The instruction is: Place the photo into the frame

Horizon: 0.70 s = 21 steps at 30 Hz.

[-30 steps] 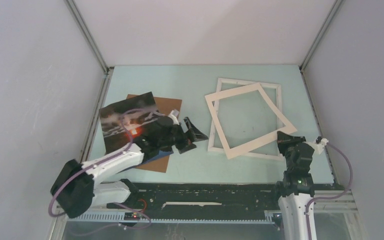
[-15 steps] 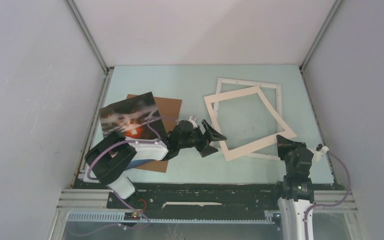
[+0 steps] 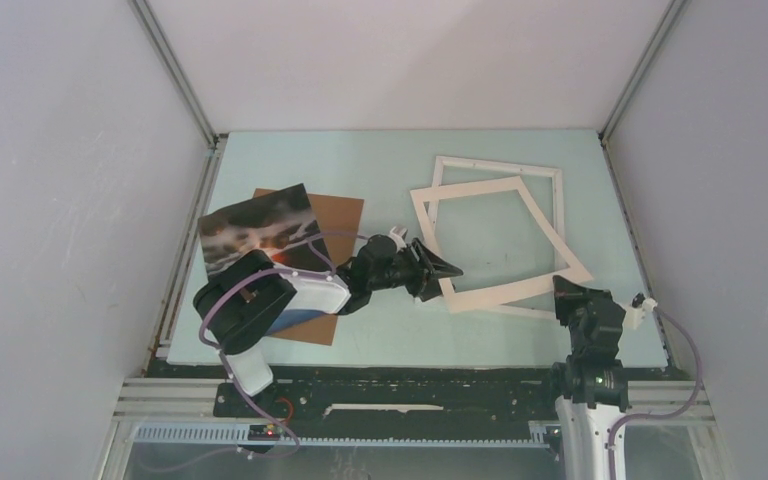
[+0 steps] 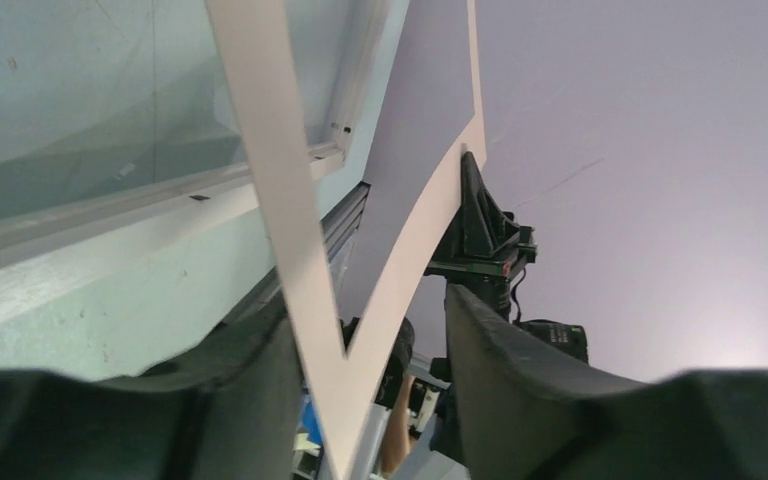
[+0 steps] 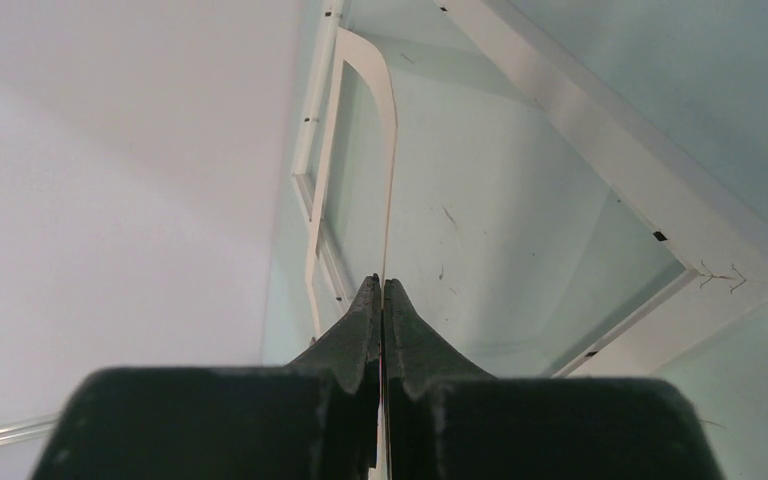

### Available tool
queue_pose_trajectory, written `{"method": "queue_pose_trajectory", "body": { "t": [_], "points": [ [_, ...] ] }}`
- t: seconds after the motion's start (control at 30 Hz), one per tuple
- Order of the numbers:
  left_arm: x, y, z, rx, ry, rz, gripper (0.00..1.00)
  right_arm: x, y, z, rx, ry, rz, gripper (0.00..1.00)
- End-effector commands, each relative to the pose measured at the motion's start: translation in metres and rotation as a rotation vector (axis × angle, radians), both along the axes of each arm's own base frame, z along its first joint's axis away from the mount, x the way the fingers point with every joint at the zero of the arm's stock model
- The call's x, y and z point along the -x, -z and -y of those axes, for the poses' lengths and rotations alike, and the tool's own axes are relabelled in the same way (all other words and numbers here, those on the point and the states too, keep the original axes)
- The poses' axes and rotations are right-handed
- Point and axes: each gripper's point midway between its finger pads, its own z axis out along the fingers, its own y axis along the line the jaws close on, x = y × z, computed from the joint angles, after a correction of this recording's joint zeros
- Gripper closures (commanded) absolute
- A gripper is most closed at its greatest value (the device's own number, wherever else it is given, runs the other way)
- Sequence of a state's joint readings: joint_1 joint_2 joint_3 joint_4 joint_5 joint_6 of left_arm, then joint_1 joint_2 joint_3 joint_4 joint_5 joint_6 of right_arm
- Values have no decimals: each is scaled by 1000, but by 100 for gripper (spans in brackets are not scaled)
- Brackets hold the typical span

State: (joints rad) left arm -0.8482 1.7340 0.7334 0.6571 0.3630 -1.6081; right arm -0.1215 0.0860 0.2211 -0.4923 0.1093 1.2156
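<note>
The photo [image 3: 255, 232], dark sky with a red-orange glow, lies at the left on a brown backing board [image 3: 335, 213]. On the right lies the white frame [image 3: 501, 165] with its clear pane. A white card mount [image 3: 480, 190] rests skewed over the frame. My right gripper [image 3: 564, 284] is shut on the mount's near right corner; the right wrist view shows the thin card [image 5: 391, 130] edge-on between the pressed fingers [image 5: 381, 285]. My left gripper [image 3: 444, 271] straddles the mount's near left corner [image 4: 332, 380]. Its jaws are open, and the right finger [image 4: 500, 350] is clear of the card.
Grey walls close in the teal table [image 3: 360, 170] on three sides. A black rail [image 3: 410, 385] runs along the near edge. The left arm's white link [image 3: 305, 292] lies over the board's near right part. The right arm [image 4: 485, 225] shows in the left wrist view.
My left arm has swung right, from above the photo to the mount's near left corner, and its jaws have narrowed. The right gripper has kept its hold in place.
</note>
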Motion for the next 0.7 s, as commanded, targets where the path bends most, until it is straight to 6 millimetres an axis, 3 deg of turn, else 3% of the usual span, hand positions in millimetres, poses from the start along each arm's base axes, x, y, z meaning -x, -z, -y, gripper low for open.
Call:
{"method": "queue_pose_trajectory", "body": {
  "t": [0.0,0.17,0.3,0.53,0.67],
  "points": [
    [-7,-13,10,62,-10,25,53,2,-10,2,0,22,23,100],
    [-10,-3,12,16,-2,47,79,7,-9,2,48,1,-6,100],
    [-9,20,6,-176,77,117,98,17,-6,-1,164,-73,-66,70],
    [-22,37,-24,-498,204,256,100,43,-1,-5,298,-170,-179,25],
    [-29,38,-25,-564,304,275,100,53,-5,-17,277,-236,-206,15]
  ]
}}
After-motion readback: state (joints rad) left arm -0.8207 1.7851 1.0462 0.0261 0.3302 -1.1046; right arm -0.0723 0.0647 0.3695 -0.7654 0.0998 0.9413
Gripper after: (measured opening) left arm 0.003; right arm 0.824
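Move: The mat's near-left corner sits between the left hand's open fingers, about 2 cm back from the hand point and nearly at its height. The frame's near-left corner is about 4 cm left of that hand, 9 cm below it, and the frame's middle some 12 cm ahead and 13 cm right. From the right hand, which holds the mat's near strip, the frame's near-right corner lies about 6 cm back, 5 cm right and 9 cm below. The mat is passed to the left hand: its fingers shut on the left strip by the near-left corner while sinking about 4 cm towards the frame, then the hand eases slightly forward and tips its fingertips some 25 degrees farther down. The right hand sinks slightly, opens wide to let go of the near strip and draws back about 3.5 cm, rising again. ##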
